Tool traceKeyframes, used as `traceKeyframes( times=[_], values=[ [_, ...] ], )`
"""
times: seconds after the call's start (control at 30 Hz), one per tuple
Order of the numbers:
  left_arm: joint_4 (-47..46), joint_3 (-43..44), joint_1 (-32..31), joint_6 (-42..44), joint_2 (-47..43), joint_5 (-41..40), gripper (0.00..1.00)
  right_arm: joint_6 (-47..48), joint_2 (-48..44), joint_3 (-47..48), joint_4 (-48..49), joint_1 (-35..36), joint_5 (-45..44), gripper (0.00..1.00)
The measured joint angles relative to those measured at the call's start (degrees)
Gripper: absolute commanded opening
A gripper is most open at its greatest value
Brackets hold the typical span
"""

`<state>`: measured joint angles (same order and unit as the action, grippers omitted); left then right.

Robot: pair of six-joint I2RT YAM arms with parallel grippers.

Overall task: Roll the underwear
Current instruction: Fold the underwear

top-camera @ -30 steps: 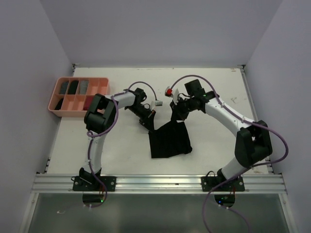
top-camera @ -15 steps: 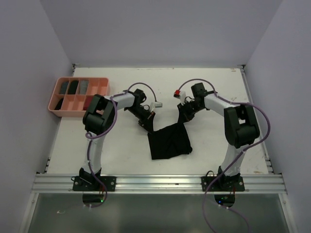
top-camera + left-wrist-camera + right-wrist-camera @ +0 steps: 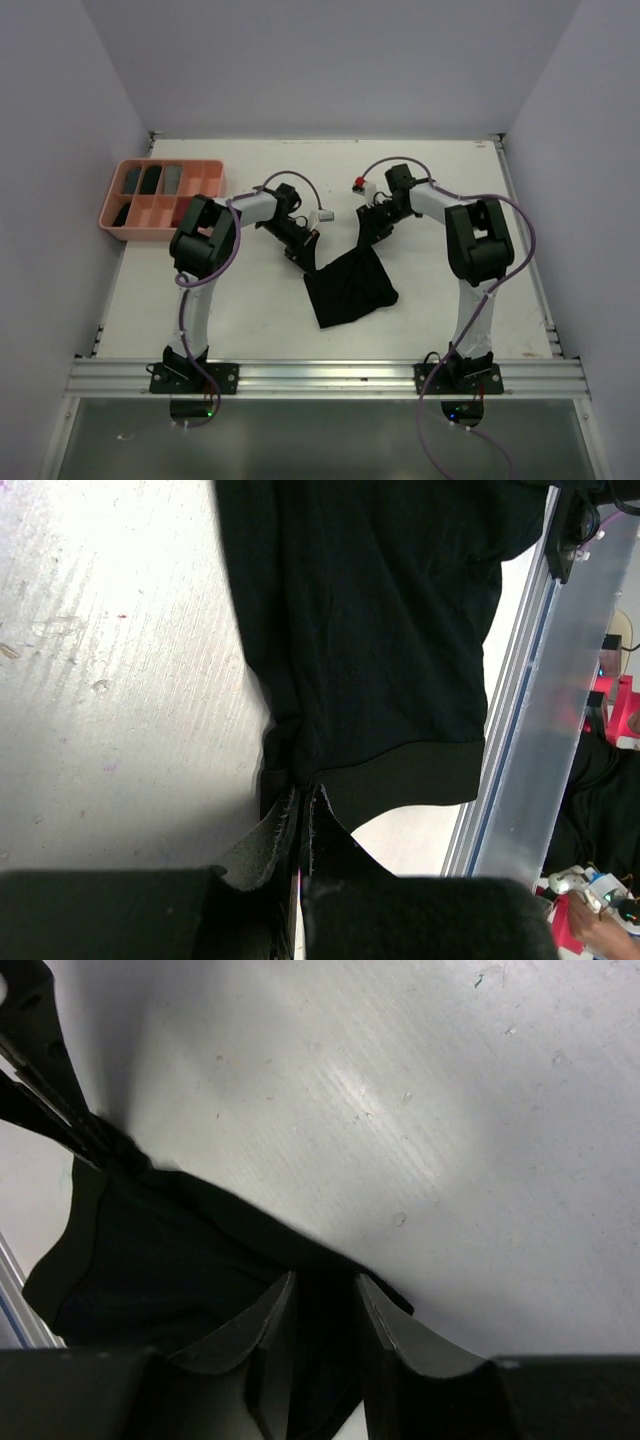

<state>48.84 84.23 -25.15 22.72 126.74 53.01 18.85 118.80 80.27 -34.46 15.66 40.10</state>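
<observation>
Black underwear (image 3: 350, 288) lies spread on the white table between my two grippers. My left gripper (image 3: 312, 262) is shut on its left corner; in the left wrist view the fingertips (image 3: 303, 790) pinch the hem, and the cloth (image 3: 370, 630) stretches away from them. My right gripper (image 3: 368, 228) is at the garment's far right corner, where a strip of cloth runs up to it. In the right wrist view its jaws (image 3: 325, 1280) stand apart with black cloth (image 3: 150, 1270) lying loose in the gap. No striped garment shows on the table.
A salmon-pink compartment tray (image 3: 108, 215) sits at the back left with dark and grey bundles in some compartments. An aluminium rail (image 3: 320, 378) runs along the table's near edge and also shows in the left wrist view (image 3: 530, 730). White walls close in the sides.
The right arm's elbow has swung in and back while its wrist stayed at the cloth's far corner. The underwear's near edge has shifted slightly right. The left arm has held still.
</observation>
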Motion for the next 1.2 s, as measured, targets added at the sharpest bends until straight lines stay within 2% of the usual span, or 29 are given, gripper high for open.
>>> traceKeyframes(
  times=[0.13,0.2,0.27,0.4,0.5,0.67,0.87,1.07,1.2],
  values=[
    [-0.5,-0.4,0.0,-1.3,-0.2,-0.3,0.0,-2.6,-0.1,2.2,-2.8,-0.4,0.0,0.46],
    [-1.0,-0.7,0.0,-1.9,-0.5,-0.3,0.0,-3.4,-0.8,4.0,-4.7,-1.2,-0.1,0.47],
    [-1.5,-1.2,0.0,-2.4,-0.7,-0.3,0.0,-3.5,-2.4,5.7,-7.2,-2.3,-0.2,0.53],
    [-2.0,-1.7,0.1,-3.3,-0.9,-0.3,0.0,-0.7,-11.2,6.9,-12.6,-4.9,-1.1,0.54],
    [-2.1,-2.0,0.4,-4.1,-1.0,-0.2,0.0,2.4,-20.5,4.0,-16.7,-5.6,-1.6,0.54],
    [-2.3,-2.1,0.5,-4.9,-0.9,-0.2,0.0,6.4,-32.0,-8.5,-21.6,-4.4,-3.1,0.58],
    [-1.6,-1.4,0.8,-5.5,-0.2,0.4,0.0,10.4,-32.8,-18.9,-24.5,-0.7,-8.7,0.63],
    [-1.1,-1.0,0.9,-5.6,0.1,0.5,0.0,11.8,-31.1,-19.7,-24.1,5.3,-10.6,0.63],
    [-0.4,-0.4,0.9,-5.7,0.6,0.5,0.0,12.3,-26.9,-19.6,-23.9,6.1,-11.0,0.63]
  ],
)
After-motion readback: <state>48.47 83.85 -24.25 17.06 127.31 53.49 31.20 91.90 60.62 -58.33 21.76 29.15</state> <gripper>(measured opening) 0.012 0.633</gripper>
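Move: The underwear's loose near-right corner lies about 14 cm back and 7 cm to the right of the right hand, some 2 cm lower. The far corner that this hand is letting go of is right between its parted fingers. The waistband corner in the left hand is roughly 6 cm back and 12 cm to the left of the right hand. From the left hand, the loose corner lies about 6 cm back and 19 cm to the right. The right hand, its fingers already parted, spreads them wider and comes free of the underwear's far corner, rising some 14 cm with a brief nudge forward, then sweeps back about 16 cm and a little right over the cloth, sinking towards the loose near-right corner and ending open above it, still about 4 cm higher than it began. On the way the wrist turns some 15 degrees counter-clockwise and tips the fingers more steeply down, while the left hand stays put with its fingers shut on the waistband corner, twisting only slightly. ##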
